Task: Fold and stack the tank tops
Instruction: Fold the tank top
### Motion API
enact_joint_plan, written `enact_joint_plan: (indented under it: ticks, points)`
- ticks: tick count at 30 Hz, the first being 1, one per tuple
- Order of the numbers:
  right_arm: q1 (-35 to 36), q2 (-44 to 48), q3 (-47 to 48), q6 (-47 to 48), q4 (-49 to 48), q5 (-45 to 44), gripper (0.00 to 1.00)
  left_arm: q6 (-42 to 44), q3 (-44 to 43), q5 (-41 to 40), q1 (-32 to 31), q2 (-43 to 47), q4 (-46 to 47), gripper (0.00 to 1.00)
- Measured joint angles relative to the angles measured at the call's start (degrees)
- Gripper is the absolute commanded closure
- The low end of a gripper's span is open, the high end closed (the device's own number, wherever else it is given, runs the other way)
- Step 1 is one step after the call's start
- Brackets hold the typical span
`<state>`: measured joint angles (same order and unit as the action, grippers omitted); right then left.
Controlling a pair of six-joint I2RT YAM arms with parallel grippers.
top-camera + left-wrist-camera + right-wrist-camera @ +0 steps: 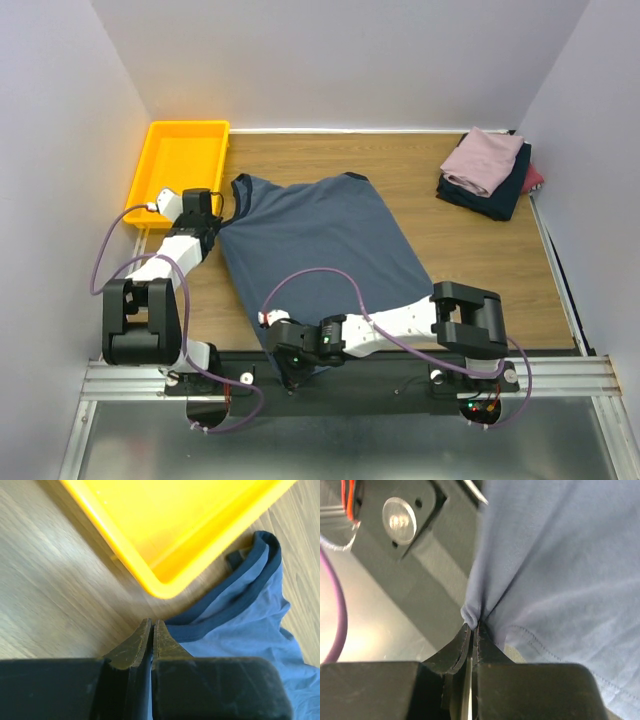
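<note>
A slate-blue tank top (320, 240) with darker trim lies spread flat across the middle of the wooden table, its neck toward the back. My left gripper (218, 228) is shut on its left edge near the dark-trimmed strap; in the left wrist view the closed gripper (152, 623) pinches cloth beside the trim of the tank top (250, 630). My right gripper (290, 372) is at the near hem by the table's front edge. In the right wrist view it (474, 626) is shut on a small fold of the blue cloth (560, 570). Folded tank tops are stacked at the back right: mauve-pink (483, 160) over navy (490, 200), with maroon (535, 178) showing behind.
A yellow plastic tray (150, 160) stands at the back left, its corner (132, 562) just beyond my left fingertips. White walls close in the table on three sides. The arms' black mounting rail (380, 380) runs along the near edge.
</note>
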<state>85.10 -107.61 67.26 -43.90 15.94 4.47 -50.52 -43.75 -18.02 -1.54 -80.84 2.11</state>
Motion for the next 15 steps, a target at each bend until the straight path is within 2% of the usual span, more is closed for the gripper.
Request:
enact_joint_plan:
  ticks: [8,15]
  points:
    - [-0.13,2.08,-2.36,0.0,-4.48,3.37,0.97,0.31,-1.97,1.73,2.03,-1.64,-0.94,1.0]
    - [-0.35,2.05,2.93,1.14,-4.7,5.9,0.97,0.24,-2.51,2.49,2.03,-1.66,-1.14,1.0]
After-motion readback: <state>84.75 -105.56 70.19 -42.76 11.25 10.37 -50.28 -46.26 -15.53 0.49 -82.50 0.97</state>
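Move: The tank top's middle lies about 6 cm back and 22 cm right of the left hand, roughly 10 cm below; the dark-trimmed armhole is some 7 cm ahead and 3 cm right of that hand, the yellow bin's middle about 12 cm ahead and 12 cm left. The right hand, gripping the hem end off the table's near edge, has the tank top's middle some 34 cm ahead and 9 cm right, a little below. The right hand keeps its pinch on the hem end of the tank top and lifts it about 5 cm while carrying it some 3 cm left, slowly at first and then faster, its left side rolling up about 10 degrees. The left hand keeps hold of the upper edge beside the bin's near right corner, easing barely a centimetre forward and left, so that it anchors that end; both grippers stay closed. ##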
